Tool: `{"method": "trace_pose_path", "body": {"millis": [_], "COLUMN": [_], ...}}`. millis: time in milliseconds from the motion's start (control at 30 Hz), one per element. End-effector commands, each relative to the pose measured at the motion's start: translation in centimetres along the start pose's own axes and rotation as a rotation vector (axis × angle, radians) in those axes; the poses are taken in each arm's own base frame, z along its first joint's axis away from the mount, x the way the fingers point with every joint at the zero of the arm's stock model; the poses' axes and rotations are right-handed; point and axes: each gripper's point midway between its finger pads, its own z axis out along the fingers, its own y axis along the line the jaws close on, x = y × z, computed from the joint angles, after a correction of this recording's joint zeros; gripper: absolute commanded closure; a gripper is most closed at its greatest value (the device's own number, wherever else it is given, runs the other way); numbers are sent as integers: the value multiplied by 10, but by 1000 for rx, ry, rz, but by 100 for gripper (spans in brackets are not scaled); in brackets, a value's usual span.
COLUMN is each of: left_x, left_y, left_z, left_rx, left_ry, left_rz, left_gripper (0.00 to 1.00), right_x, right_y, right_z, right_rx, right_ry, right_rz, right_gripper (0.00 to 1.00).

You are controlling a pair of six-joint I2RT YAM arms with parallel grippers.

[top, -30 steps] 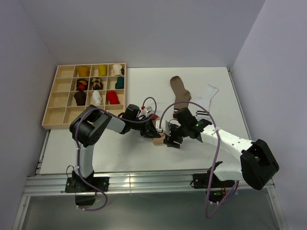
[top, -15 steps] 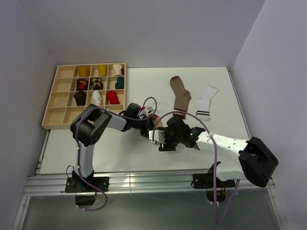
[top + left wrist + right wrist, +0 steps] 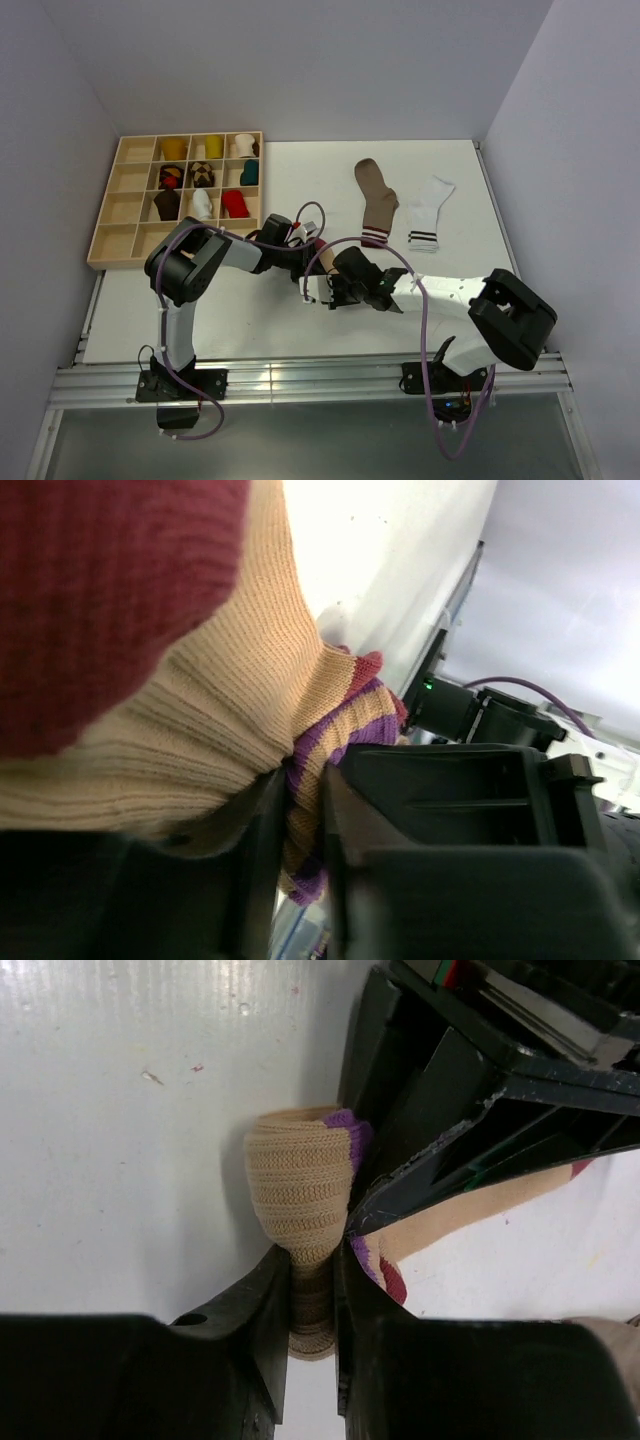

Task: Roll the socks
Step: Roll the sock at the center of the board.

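A tan knitted sock [image 3: 299, 1188] with purple stripes and maroon patches is partly rolled on the table between the two arms. My right gripper [image 3: 312, 1295] is shut on the rolled end of it. My left gripper [image 3: 300, 815] is shut on its striped part [image 3: 330, 730], with the tan and maroon knit filling that view. From above, both grippers meet at the tan sock [image 3: 320, 258], the left gripper [image 3: 303, 262] just above the right gripper [image 3: 322, 290]. A brown sock [image 3: 375, 195] with a striped cuff and a cream sock [image 3: 430, 210] with a dark-striped cuff lie flat at the back right, untouched.
A wooden compartment tray [image 3: 110, 240] stands at the back left with several rolled socks in its cells. Walls close in the table on the left, back and right. Cables loop over both arms.
My right gripper has swung left to the tan sock and closed on its rolled end. My left gripper kept its hold and barely moved.
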Motion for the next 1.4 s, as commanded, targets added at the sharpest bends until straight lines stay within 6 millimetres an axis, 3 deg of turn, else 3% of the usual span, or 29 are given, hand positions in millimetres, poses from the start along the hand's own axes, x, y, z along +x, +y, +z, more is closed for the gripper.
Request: {"method": "trace_pose_path", "body": {"millis": [0,33,67,133,300,400,567,667,833,967,1067,1133,1167,1200,1300,1367], "left_x": [24,14,8,-3,-26,-40,-46,-41,-26,-11,1,18,20,34,48,51], "left_y": [45,33,28,11,-18,-20,-15,-19,-9,-8,-15,-29,-30,-39,-50,-55], "left_z": [-2,-7,-9,-18,-37,-49,-64,-69,-89,-103,-109,-103,-103,-95,-82,-73], "left_rx": [-175,-171,-176,-174,-168,-225,-267,-245,-268,-249,-233,-180,-194,-166,-181,-206], "left_ry": [9,-32,-58,-113,-274,-370,-464,-482,-569,-648,-720,-732,-759,-735,-722,-695], "left_rz": [-19,22,44,100,206,230,256,295,310,340,393,471,498,549,666,744], "left_gripper": [67,57,54,48,40,38,40,43,64,73,76,77,76,67,45,39], "right_x": [12,13,19,17,29,33,33,31,24,19,18,16,15,15,17,18], "right_y": [10,13,22,22,32,39,50,57,62,47,38,33,31,28,24,25], "right_z": [6,4,0,-7,-26,-38,-59,-59,-57,-38,-29,-25,-22,-20,-14,-12], "right_rx": [-80,-100,-153,-186,-256,-280,-359,-458,-635,-735,-814,-858,-894,-907,-962,-1007], "right_ry": [76,82,97,96,124,156,177,218,263,280,300,287,301,295,306,319], "right_rz": [35,46,65,101,195,216,252,277,350,425,483,526,542,562,597,614], "right_gripper": [85,85,86,86,86,86,86,86,86,85,85,84,84,84,83,83]}}
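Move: The striped, rolled-up cuff of the centre sock is already pinched by both hands. It is right at the right fingers, about 1 cm below them, and roughly 2 cm to the left hand's right. From the right hand the maroon toe lies some 10 cm ahead and 4 cm left, and the brown sock's middle about 19 cm ahead and 8 cm right. Left lets go and retreats back-left; right keeps its pinch, dragging the roll 6 cm back-right, then tipping fingers backward. ##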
